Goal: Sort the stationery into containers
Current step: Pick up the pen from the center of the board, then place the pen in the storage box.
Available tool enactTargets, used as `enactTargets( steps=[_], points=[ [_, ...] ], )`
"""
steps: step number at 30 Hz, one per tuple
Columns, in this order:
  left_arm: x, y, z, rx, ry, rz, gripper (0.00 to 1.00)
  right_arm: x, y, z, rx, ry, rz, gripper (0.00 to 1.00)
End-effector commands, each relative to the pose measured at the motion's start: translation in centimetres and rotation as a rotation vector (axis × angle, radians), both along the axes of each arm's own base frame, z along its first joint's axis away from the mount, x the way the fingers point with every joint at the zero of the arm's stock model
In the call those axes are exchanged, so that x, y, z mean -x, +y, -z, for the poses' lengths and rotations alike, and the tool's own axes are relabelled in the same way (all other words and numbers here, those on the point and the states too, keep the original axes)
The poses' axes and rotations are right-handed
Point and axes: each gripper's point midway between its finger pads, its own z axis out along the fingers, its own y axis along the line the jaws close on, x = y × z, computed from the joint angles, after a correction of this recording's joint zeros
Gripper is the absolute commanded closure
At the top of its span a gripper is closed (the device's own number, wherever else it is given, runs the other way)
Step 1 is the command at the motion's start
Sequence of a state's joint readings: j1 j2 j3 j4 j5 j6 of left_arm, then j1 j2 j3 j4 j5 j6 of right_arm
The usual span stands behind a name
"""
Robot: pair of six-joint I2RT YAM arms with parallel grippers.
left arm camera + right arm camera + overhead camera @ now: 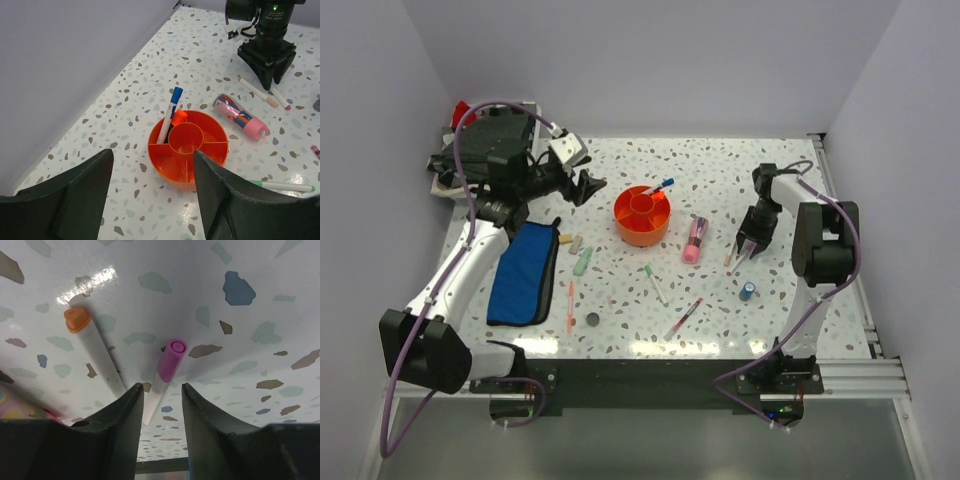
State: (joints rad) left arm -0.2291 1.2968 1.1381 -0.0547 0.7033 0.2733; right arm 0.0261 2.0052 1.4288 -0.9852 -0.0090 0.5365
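The round orange organiser [642, 215] holds a blue-capped pen [170, 114] and an orange highlighter [178, 117]. My left gripper [585, 186] hovers open just left of it, with nothing between its fingers [95, 175]. The blue pouch [525, 270] lies flat at the left. My right gripper [161, 385] points down at the table, open, its fingers straddling a white pen with a magenta cap [169, 365]; a white pen with an orange cap [76, 320] lies beside it. A pink tube [695, 240], a green pen [655, 285], a red pen [683, 318], an orange pen [570, 305], two erasers [580, 255], a dark disc [592, 320] and a blue cylinder [748, 291] lie loose.
A white tray with dark cloth [490, 135] stands at the back left behind the left arm. White walls close the table at the back and on both sides. A black rail [650, 375] runs along the front edge.
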Motion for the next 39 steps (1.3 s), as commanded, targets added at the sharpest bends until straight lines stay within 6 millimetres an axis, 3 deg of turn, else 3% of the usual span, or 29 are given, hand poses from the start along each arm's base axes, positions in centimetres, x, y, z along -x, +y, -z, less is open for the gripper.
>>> enactTargets(
  steps=[1, 3, 8, 10, 12, 13, 15, 18, 19, 23, 25, 27, 28, 30, 31, 32, 35, 37, 39],
  points=[
    [-0.3, 0.1, -1.7, 0.005, -0.053, 0.008, 0.3, -1.1, -0.1, 0.0, 0.03, -0.02, 0.014, 0.64],
    [-0.4, 0.1, -1.6, 0.005, -0.049, 0.002, 0.3, -0.6, -0.1, 0.3, 0.051, 0.001, 0.007, 0.72],
    [-0.5, 0.1, -1.6, 0.007, -0.042, 0.003, 0.3, 0.5, -0.4, 1.6, 0.073, 0.047, 0.007, 0.74],
    [-0.5, 0.1, -1.6, 0.005, -0.039, 0.003, 0.3, 0.6, -0.5, 2.3, 0.074, 0.061, -0.003, 0.84],
    [-0.5, 0.0, -1.7, 0.003, -0.036, 0.008, 0.3, -0.1, -0.8, 1.9, 0.089, 0.039, -0.012, 1.0],
    [-0.4, 0.0, -1.8, 0.002, -0.04, 0.01, 0.3, -0.5, -0.9, 1.4, 0.094, 0.025, -0.029, 1.0],
    [-0.4, 0.0, -2.4, -0.001, -0.06, 0.011, 0.3, -1.3, -1.6, -0.7, 0.129, -0.017, -0.041, 1.0],
    [0.0, 0.1, -3.5, 0.005, -0.092, 0.012, 0.3, -2.5, -1.3, -5.8, 0.105, -0.148, -0.066, 1.0],
    [0.0, 0.1, -3.8, 0.006, -0.101, 0.013, 0.3, -3.0, -0.6, -8.6, 0.061, -0.237, -0.086, 1.0],
    [0.7, 0.5, -4.5, -0.006, -0.124, 0.008, 0.3, -6.7, 1.9, -15.5, -0.034, -0.551, -0.152, 1.0],
    [0.8, 0.7, -3.8, -0.024, -0.115, 0.002, 0.3, -7.9, 3.0, -17.3, -0.031, -0.661, -0.227, 1.0],
    [0.8, 0.9, -3.3, -0.034, -0.107, -0.012, 0.31, -9.4, 5.6, -19.8, -0.02, -0.826, -0.335, 1.0],
    [0.8, 1.1, -2.5, -0.037, -0.091, -0.024, 0.3, -10.9, 6.8, -22.0, -0.016, -0.955, -0.371, 1.0],
    [0.0, 1.9, -1.8, -0.046, -0.075, -0.092, 0.29, -10.3, 10.5, -23.9, -0.016, -1.092, -0.51, 1.0],
    [-0.4, 2.4, -0.9, -0.048, -0.05, -0.134, 0.0, -10.4, 11.8, -24.9, -0.016, -1.163, -0.552, 1.0],
    [-1.2, 3.6, -0.4, -0.053, -0.037, -0.22, 0.0, -10.5, 14.5, -26.0, -0.024, -1.276, -0.609, 1.0],
    [-2.0, 4.9, 1.4, -0.047, 0.011, -0.288, 0.0, -10.1, 18.4, -29.3, -0.023, -1.522, -0.717, 1.0],
    [-2.5, 5.7, 2.7, -0.045, 0.053, -0.334, 0.0, -10.7, 19.7, -30.7, 0.001, -1.636, -0.748, 1.0],
    [-3.1, 6.5, 4.0, -0.052, 0.101, -0.375, 0.0, -10.8, 20.9, -30.3, -0.001, -1.669, -0.775, 1.0]
  ],
)
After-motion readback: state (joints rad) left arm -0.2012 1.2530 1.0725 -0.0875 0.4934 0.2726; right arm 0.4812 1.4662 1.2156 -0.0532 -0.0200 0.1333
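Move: The pink-capped pen lies flat right under the right hand, between its open fingers, its middle some 2 cm back, 1 cm left and about 1 cm below. An orange-tipped marker lies about 4 cm to the hand's left, level with it; a pink bottle some 14 cm left and 2 cm ahead. The orange holder stands about 29 cm left and 9 cm ahead. From the left hand the pen is roughly 36 cm right, 5 cm back and 29 cm below. The pen is pinched near its pink cap as the right fingers sink about 1 cm and shut, then is carried quickly up some 24 cm, left about 19 cm towards the orange holder and a little forward, the hand tipping up from pointing down to nearly level and turning counter-clockwise. Late on, the left hand swings about 4 cm left, ends slightly lower, and opens fully. ##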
